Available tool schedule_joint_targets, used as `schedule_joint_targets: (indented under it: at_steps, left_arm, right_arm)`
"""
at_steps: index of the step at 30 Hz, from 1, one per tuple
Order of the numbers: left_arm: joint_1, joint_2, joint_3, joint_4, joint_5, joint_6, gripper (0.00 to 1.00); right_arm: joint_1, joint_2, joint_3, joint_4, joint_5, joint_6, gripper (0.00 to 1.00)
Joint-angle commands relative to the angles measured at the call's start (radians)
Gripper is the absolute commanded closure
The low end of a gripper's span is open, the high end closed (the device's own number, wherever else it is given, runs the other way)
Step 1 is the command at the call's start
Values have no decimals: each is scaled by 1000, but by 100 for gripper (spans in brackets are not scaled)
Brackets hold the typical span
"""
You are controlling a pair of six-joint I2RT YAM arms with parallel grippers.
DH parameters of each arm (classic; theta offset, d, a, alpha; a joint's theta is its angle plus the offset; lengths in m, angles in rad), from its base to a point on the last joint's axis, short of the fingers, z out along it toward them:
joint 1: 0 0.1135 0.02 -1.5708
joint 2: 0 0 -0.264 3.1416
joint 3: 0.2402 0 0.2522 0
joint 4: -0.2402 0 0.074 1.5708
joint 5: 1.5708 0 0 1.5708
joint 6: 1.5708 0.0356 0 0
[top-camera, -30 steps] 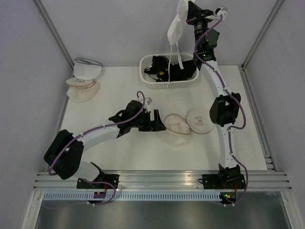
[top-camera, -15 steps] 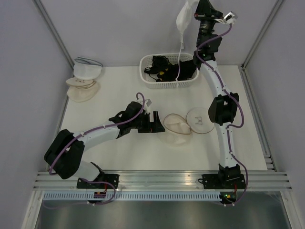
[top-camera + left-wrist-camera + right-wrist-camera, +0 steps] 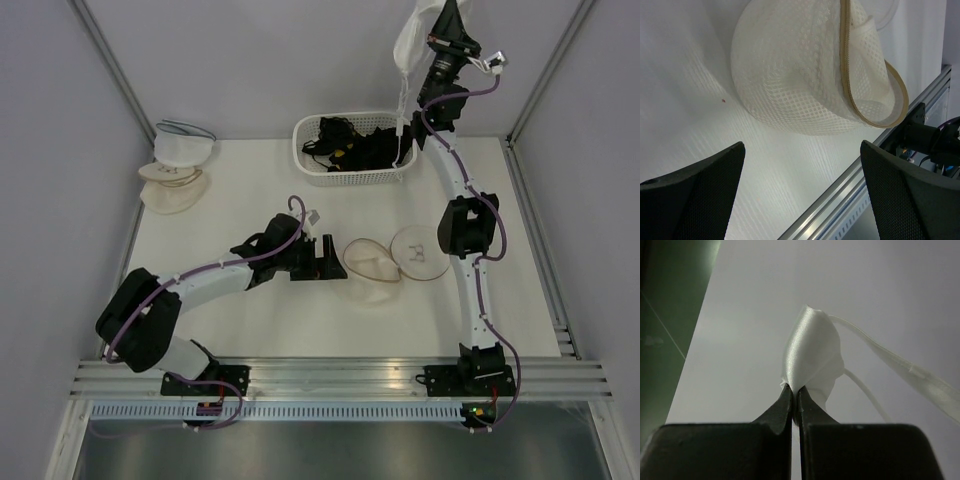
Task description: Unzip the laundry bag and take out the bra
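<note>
The laundry bag lies unzipped on the white table, a cream mesh dome with its round lid flipped to the right. In the left wrist view the laundry bag shows a tan zip tape gaping along its rim. My left gripper stands open just left of the bag, apart from it. High at the back, my right gripper is shut on the white bra. One thin strap dangles toward the basket.
A white slatted basket with black garments sits at the back, under the hanging strap. Stacked cream and white dome pouches lie at the far left. An aluminium rail edges the near side.
My right arm has swung the bra to the right and higher, from over the basket's middle to above its right end. The left arm has barely moved.
</note>
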Motion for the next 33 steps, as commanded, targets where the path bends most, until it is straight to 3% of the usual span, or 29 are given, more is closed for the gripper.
schedule_joint_targets:
  at_steps: [1,8,19,26,33]
  left_arm:
    - [7,24,30,33,35,-14,0]
    - [13,48,30,34,29,-9,0]
    - [22,88,24,103,36,-18,0]
    - [27,99,10,134,45,-21,0]
    - [30,106,-3,155,50,-29,0]
  right_arm:
    - [-17,65,45,2,42,80,100]
    - [-23,133,15,-35,-34,114,99]
    - [-3,0,-355,-52,-339,103,99]
    - [18,-45,-433,-319,-640,120,99]
    - [38,9,-344,-532,-910,164,100]
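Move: The right hand holds the white bra high up, fingers pointing steeply upward. The white basket's middle lies about 18 cm to its left, only 1 cm farther out and some 48 cm below; the black clothes inside are roughly 16 cm left, 1 cm ahead. The opened laundry bag lies about 37 cm back and 16 cm left, on the table. From the left hand the basket is some 40 cm ahead, 8 cm right and a little lower. Still pinching the bra in shut fingers, the right hand swoops down about 30 cm towards the basket, at first also forward some 9 cm, then sweeping about 16 cm left and easing slightly back. The wrist turns some 65 degrees overall, tipping the fingers from steeply up to nearly level and swinging them counter-clockwise to point forward-left. Beside the laundry bag, the open left hand sinks about 2 cm. ##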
